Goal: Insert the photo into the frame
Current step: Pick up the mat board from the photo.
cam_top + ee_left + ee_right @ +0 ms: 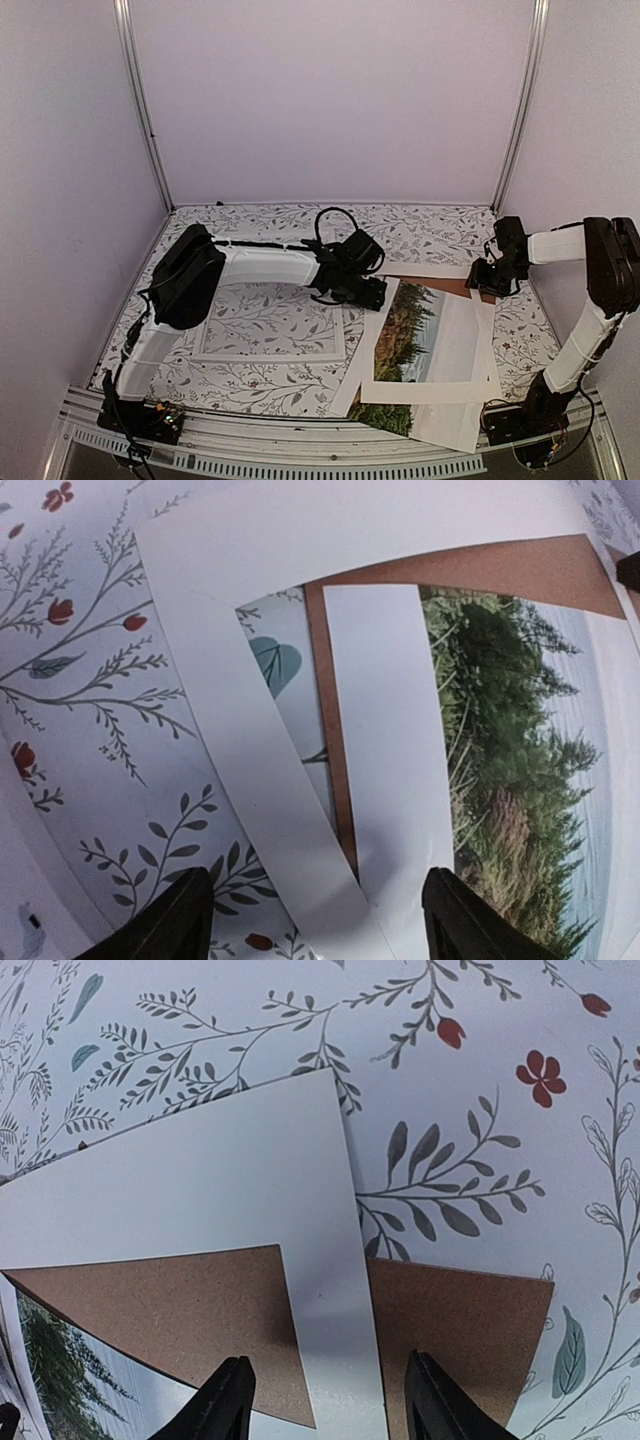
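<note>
The photo [405, 335] lies flat right of centre, its conifers and misty sky showing through the window of a loose white mat [465, 345] that lies over it. The frame [268, 357], white-bordered with a clear pane, lies flat to its left, under the left arm. My left gripper [375, 297] hangs over the photo's far-left corner. In its wrist view the jaws [315, 925] stand open over the mat's strip [250, 770] and the photo's white margin [385, 730]. My right gripper [482, 282] is open above the mat's far right corner [330, 1290].
A brown backing board [440, 284] lies under the mat and photo, and it pokes out past the mat's corner [460, 1330]. The flowered tablecloth [280, 225] covers the table. White walls and metal posts enclose the back and sides.
</note>
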You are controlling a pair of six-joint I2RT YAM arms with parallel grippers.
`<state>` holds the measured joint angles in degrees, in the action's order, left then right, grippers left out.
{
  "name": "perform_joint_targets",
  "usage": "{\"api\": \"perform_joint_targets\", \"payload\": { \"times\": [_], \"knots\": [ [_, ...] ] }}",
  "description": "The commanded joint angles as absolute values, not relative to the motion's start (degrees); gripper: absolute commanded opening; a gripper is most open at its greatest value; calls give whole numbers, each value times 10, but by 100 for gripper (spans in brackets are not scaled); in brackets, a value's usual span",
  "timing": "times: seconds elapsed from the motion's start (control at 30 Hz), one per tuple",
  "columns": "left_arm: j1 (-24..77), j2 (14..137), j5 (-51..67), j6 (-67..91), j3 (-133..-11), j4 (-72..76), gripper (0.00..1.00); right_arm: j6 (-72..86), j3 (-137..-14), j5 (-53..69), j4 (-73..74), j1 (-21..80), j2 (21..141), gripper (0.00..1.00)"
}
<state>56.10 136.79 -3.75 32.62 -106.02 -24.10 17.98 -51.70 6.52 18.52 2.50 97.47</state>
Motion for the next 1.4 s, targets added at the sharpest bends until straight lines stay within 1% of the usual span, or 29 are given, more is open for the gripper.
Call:
{"api": "perform_joint_targets", "payload": {
  "times": [0.0, 0.13, 0.33, 0.63, 0.8, 0.97, 1.17, 1.37],
  "knots": [
    [570, 1405, -89, 323, -1072, -266, 74, 195, -493, 119, 162, 24, 984, 52],
    [569, 1416, -121, 315, -1083, -282, 73, 199, -487, 119, 158, 24, 982, 51],
    [569, 1427, -161, 299, -1096, -294, 66, 199, -489, 124, 157, 24, 974, 51],
    [569, 1464, -200, 284, -1143, -323, 65, 200, -490, 134, 156, 24, 976, 51],
    [569, 1477, -216, 275, -1150, -334, 62, 198, -491, 130, 157, 24, 975, 53],
    [569, 1483, -231, 271, -1146, -339, 53, 201, -495, 122, 156, 24, 970, 56],
    [569, 1478, -244, 266, -1136, -339, 43, 199, -512, 116, 163, 24, 968, 58],
    [565, 1473, -225, 264, -1137, -333, 40, 196, -522, 112, 169, 24, 965, 58]
  ]
}}
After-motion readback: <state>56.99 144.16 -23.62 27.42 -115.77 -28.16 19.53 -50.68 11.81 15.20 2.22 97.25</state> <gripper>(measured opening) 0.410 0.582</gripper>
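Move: The mat board's middle lies about 11 cm right and 8 cm back of the left hand, a centimetre or so below it; its left strip already runs between the open fingers, with its far left corner about 9 cm ahead and 1 cm left. The empty frame's middle is some 22 cm left, roughly level. From the right hand, astride the right strip, the mat's middle is about 11 cm left and 12 cm back, the far right corner 6 cm ahead, 1 cm left. Run the left gripper low and forward along the mat's left strip towards its far left corner, about 5 cm and slightly left, swinging the fingertips some 20 degrees forward and left. Keep straddling the strip while narrowing the fingers to roughly half the starting gap. With the right gripper half open astride the right strip, ease 1.5 cm left. ##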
